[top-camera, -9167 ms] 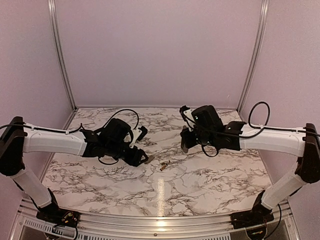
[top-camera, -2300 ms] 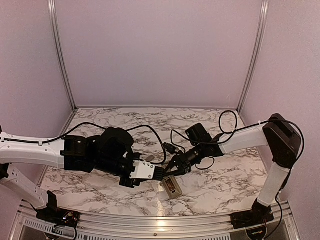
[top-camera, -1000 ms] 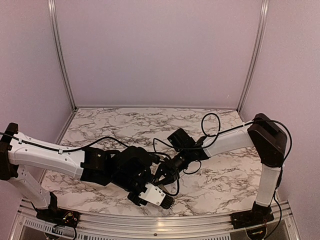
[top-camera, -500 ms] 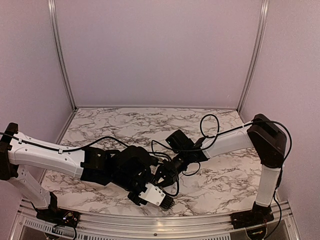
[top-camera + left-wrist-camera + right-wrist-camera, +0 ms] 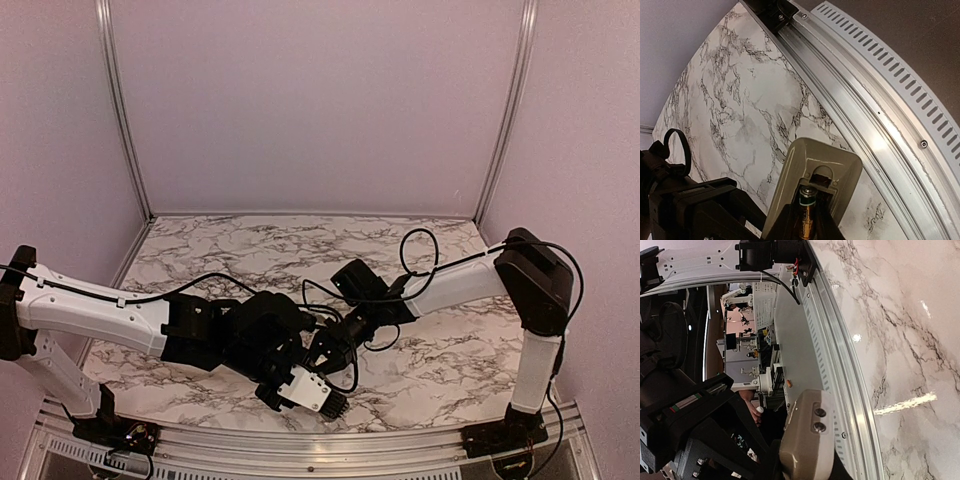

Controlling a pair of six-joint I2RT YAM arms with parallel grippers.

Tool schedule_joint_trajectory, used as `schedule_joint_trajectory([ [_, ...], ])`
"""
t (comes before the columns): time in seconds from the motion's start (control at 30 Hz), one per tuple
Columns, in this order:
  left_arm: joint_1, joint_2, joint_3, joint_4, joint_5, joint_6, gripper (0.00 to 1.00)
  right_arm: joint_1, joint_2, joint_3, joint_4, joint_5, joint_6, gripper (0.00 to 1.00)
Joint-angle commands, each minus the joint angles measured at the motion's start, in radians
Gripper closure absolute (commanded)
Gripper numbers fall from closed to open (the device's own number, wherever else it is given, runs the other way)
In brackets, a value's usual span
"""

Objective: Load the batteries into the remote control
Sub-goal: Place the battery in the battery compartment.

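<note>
In the left wrist view the remote control (image 5: 805,160) shows its greyish-tan back, with the battery bay (image 5: 822,175) uncovered. My left gripper (image 5: 807,225) is shut on a gold and black battery (image 5: 807,212), whose tip sits at the mouth of that bay. In the right wrist view my right gripper (image 5: 807,472) is shut on the remote control (image 5: 807,435), held up above the table's near edge. From above, the left gripper (image 5: 333,400) and the right gripper (image 5: 325,355) meet at the front middle, and the remote is hidden between them.
An aluminium rail (image 5: 875,140) with a slotted strip runs along the near edge, just beyond the remote. The marble table (image 5: 430,350) spreads to the right and back. Black cables (image 5: 420,250) loop off the right arm, and pale walls enclose three sides.
Two seconds ago the remote showed in front of the right gripper. Since then both grippers have drawn together near the front edge, and in the last half second they hardly move.
</note>
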Motion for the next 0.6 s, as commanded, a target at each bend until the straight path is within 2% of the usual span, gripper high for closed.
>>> schedule_joint_trajectory([
  [0.0,-0.005,-0.001,0.008,-0.008,0.005,0.009,0.82,0.010,-0.006,-0.004,0.031,-0.023,0.017,1.00],
  [0.1,-0.006,-0.014,0.011,-0.015,-0.007,0.007,0.77,0.010,-0.004,-0.011,0.040,-0.023,0.023,1.00],
  [0.27,-0.005,-0.057,-0.006,-0.002,-0.057,-0.019,0.56,0.010,-0.001,-0.008,0.052,-0.025,0.031,1.00],
  [0.5,-0.004,-0.124,-0.017,0.016,-0.116,-0.079,0.50,-0.005,0.002,-0.011,0.079,-0.018,0.056,1.00],
  [0.57,-0.004,-0.159,-0.027,0.043,-0.158,-0.151,0.48,-0.024,-0.004,-0.008,0.082,-0.007,0.058,1.00],
])
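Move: The remote's battery compartment sits just under the left fingers, its middle about 1 cm back, 1 cm to the left and 1 cm below the hand point, with the battery still between the fingertips. The remote's free end lies some 4 cm back and 3 cm left of the left hand; the right fingertips lie about 3 cm ahead and 2 cm right. From the right hand the compartment is about 4 cm back, 3 cm left and 1 cm below. The left fingers spread from nearly shut to about half open and let go of the battery in the compartment, then the hand lifts away, up some 3.5 cm and drifting about 1 cm forward, slowly at first and then faster, with a turn of a few degrees. The right hand stays in place and keeps its grip on the remote. ##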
